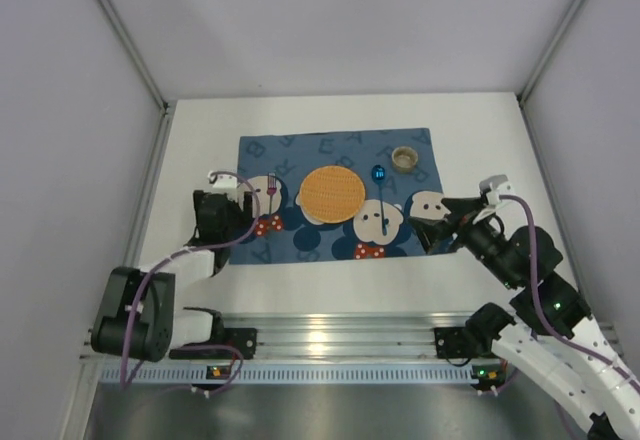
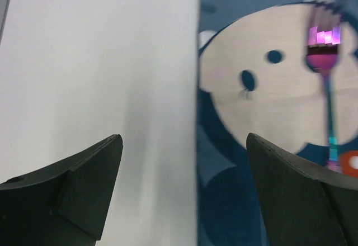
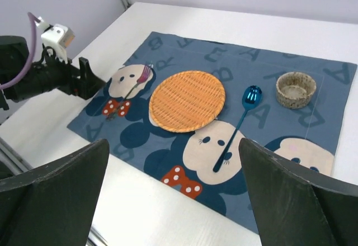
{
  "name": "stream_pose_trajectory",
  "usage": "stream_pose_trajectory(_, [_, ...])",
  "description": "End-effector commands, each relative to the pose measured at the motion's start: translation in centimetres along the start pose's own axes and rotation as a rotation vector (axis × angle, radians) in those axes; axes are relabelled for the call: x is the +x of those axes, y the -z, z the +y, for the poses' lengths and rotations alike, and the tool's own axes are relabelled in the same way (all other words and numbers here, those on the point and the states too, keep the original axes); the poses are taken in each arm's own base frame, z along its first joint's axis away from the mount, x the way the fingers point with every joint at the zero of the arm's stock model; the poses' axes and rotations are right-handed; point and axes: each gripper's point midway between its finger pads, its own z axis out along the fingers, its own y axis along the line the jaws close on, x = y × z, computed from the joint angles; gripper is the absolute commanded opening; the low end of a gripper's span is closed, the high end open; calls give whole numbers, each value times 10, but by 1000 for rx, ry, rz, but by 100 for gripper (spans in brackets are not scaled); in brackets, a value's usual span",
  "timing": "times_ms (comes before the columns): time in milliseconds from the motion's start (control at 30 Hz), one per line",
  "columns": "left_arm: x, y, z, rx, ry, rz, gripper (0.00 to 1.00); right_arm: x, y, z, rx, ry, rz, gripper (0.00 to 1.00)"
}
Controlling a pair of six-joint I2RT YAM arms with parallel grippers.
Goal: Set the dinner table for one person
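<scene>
The white dinner table [image 1: 330, 278] carries a blue bear-print mat [image 1: 400, 245]. On the mat lie an orange woven plate [image 1: 332, 193], a pink fork [image 1: 271, 192] to its left, a blue spoon [image 1: 381, 192] to its right and a small beige bowl [image 1: 404, 158] at the far right. My left gripper [image 1: 243, 208] is open and empty, low over the mat's left edge beside the fork [image 2: 324, 61]. My right gripper [image 1: 432, 228] is open and empty above the mat's right front corner. The right wrist view shows the plate [image 3: 187, 100], spoon [image 3: 239, 124], bowl [image 3: 295, 89] and fork [image 3: 137, 80].
Grey walls enclose the table on three sides. A metal rail [image 1: 330, 340] with the arm bases runs along the near edge. Bare tabletop lies behind the mat [image 1: 340, 110] and left of it [image 2: 100, 67].
</scene>
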Motion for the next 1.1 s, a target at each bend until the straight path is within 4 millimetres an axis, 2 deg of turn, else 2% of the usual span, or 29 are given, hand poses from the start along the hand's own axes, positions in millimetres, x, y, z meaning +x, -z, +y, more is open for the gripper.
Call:
stream_pose_trajectory(0, [-40,-16,25,-51,131,-218,97,-27,4,7,-26,57,-63,100])
stream_pose_trajectory(33, [-31,-24,28,-50,164,-199,97,-24,4,7,-27,69,-43,100])
stream_pose_trajectory(100, [-37,-33,26,-11,177,-232,97,-23,0,8,-32,82,-16,100])
stream_pose_trajectory(167, [-34,-50,31,-17,210,-187,98,-17,-5,7,-25,76,20,100])
stream_pose_trajectory(233, [-27,-64,21,37,210,-169,99,-14,-9,7,-18,54,42,100])
stream_pose_trajectory(400, [-27,-58,18,58,202,-175,98,-8,-21,8,-6,0,89,100])
stream_pose_trajectory(467, [-22,-47,16,65,204,-235,99,-3,-24,7,0,-10,102,100])
stream_pose_trajectory(500, [-28,-41,19,57,202,-314,97,-3,-25,7,0,-23,96,100])
stream_pose_trajectory(533, [-20,-43,32,10,220,-286,98,-3,-27,7,4,-23,91,100])
stream_pose_trajectory(633, [-22,-47,36,-33,216,-264,98,-4,-31,0,27,13,70,100])
stream_pose_trajectory(733, [-22,-46,36,-32,217,-263,98,-15,-40,-18,125,58,32,100])
stream_pose_trajectory(800, [-21,-45,36,-32,215,-264,98,-22,-48,-39,257,67,31,100])
stream_pose_trajectory(833, [-21,-46,36,-32,215,-264,98,-8,-44,-57,357,35,109,100])
stream_pose_trajectory(867, [-21,-45,36,-32,215,-264,98,-19,-59,-66,422,-12,152,100])
stream_pose_trajectory(900, [-22,-46,37,-32,215,-266,98,-17,-65,-88,483,-45,220,100])
stream_pose_trajectory(933, [-21,-45,36,-32,215,-264,98,-7,-86,-90,467,-90,344,100])
stream_pose_trajectory(1033, [-21,-46,36,-31,216,-264,98,-8,-109,-122,592,-218,393,100])
stream_pose_trajectory(1067, [-22,-46,37,-34,215,-266,98,-12,-115,-124,599,-241,375,100])
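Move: The cup stands roughly 31 cm straight ahead of the right hand and some 26 cm below it. The spoon's middle is about 17 cm ahead and 7 cm to the left, and the plate's middle about 19 cm ahead and 22 cm left, both some 28 cm below that hand. From the left hand, the cup is far off, about 17 cm ahead and 52 cm to the right, a little lower. Towards the cup, high over the table and touching nothing, the right hand goes forward about 16 cm, after hardly more than a small bob at first; its open fingers swing some 25 degrees clockwise and tip down about as much. The empty left hand sinks, shifts about 4 cm forward and nearly as far left, then rises slightly and settles, fingers still wide. ##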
